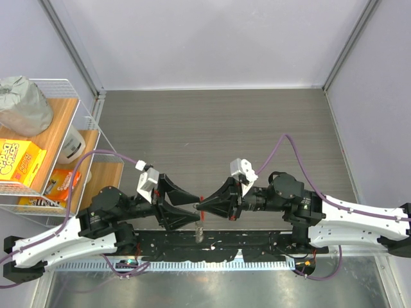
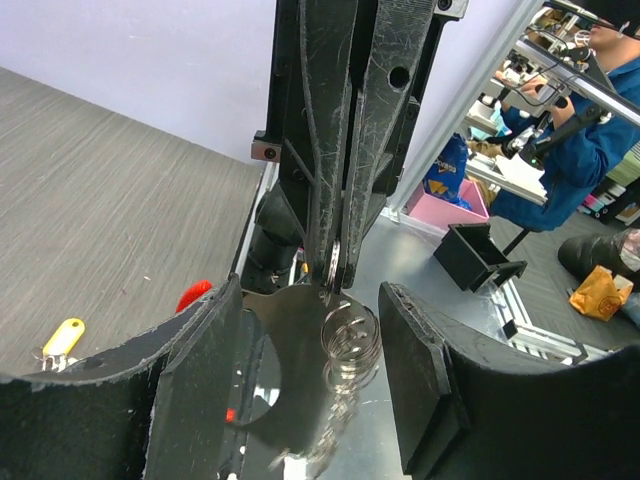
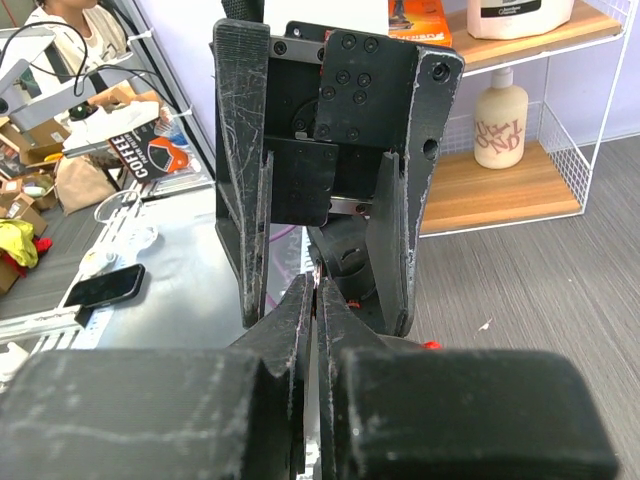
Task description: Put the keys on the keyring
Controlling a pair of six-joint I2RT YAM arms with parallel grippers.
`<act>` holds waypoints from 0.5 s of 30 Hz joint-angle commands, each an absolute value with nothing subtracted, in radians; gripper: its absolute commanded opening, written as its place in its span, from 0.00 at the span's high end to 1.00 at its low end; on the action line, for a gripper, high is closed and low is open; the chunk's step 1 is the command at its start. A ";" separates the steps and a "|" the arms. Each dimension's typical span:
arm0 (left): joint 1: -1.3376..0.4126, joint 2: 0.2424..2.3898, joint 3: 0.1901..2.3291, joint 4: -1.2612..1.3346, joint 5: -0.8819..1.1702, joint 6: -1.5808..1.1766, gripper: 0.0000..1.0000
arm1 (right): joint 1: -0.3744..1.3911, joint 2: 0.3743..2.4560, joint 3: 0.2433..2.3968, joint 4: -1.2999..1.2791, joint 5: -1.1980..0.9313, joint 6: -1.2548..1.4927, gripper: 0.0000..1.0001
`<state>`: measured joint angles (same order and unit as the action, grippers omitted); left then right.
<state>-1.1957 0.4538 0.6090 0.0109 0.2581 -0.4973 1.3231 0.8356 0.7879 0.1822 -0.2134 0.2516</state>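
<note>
The keyring [image 2: 350, 342], a bunch of thin silvery rings and links, hangs from my right gripper [image 2: 337, 280], which reaches in from the side and is shut on its top ring. My left gripper [image 2: 310, 335] is open, one finger on each side of the hanging rings without touching them. A red plastic piece [image 2: 193, 294] shows behind the left finger. The yellow-headed key [image 2: 62, 338] lies on the grey table at far left. From above, both grippers [image 1: 191, 206] [image 1: 204, 205] meet tip to tip near the table's front edge, the keyring [image 1: 200, 232] dangling below. In the right wrist view the right gripper [image 3: 316, 288] is pressed shut.
A white wire shelf [image 1: 87, 122] stands at the left with boxes, a grey bag and a white bottle [image 1: 72, 144]. A black rail [image 1: 212, 247] runs along the near edge under the grippers. Grey walls enclose the table.
</note>
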 commanded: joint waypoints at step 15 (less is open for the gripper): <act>-1.196 0.459 0.612 0.040 0.255 -0.480 1.00 | 1.348 0.847 0.857 0.207 -0.189 0.227 0.95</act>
<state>-1.1957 0.4557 0.6090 0.0063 0.2729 -0.4953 1.3342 0.8444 0.8005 0.1490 -0.1883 0.2356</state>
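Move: The keyring, pinched by its edge in the right fingertips, lies about 1 cm to the right of the left hand's point, level with it and between its open fingers. Its silver plate with the red part hangs some 5 cm below that point. The yellow-tagged key is on the table roughly 16 cm ahead, 9 cm right and 30 cm below. From the right hand, the keyring is right at the fingertips. Staying in place with its fingers pointing right, the left hand closes from about two-thirds open to almost shut, its tips coming together on the keyring's hanging edge right against the right hand's fingertips. The right hand keeps its pinch and hardly shifts, sinking about half a centimetre. ##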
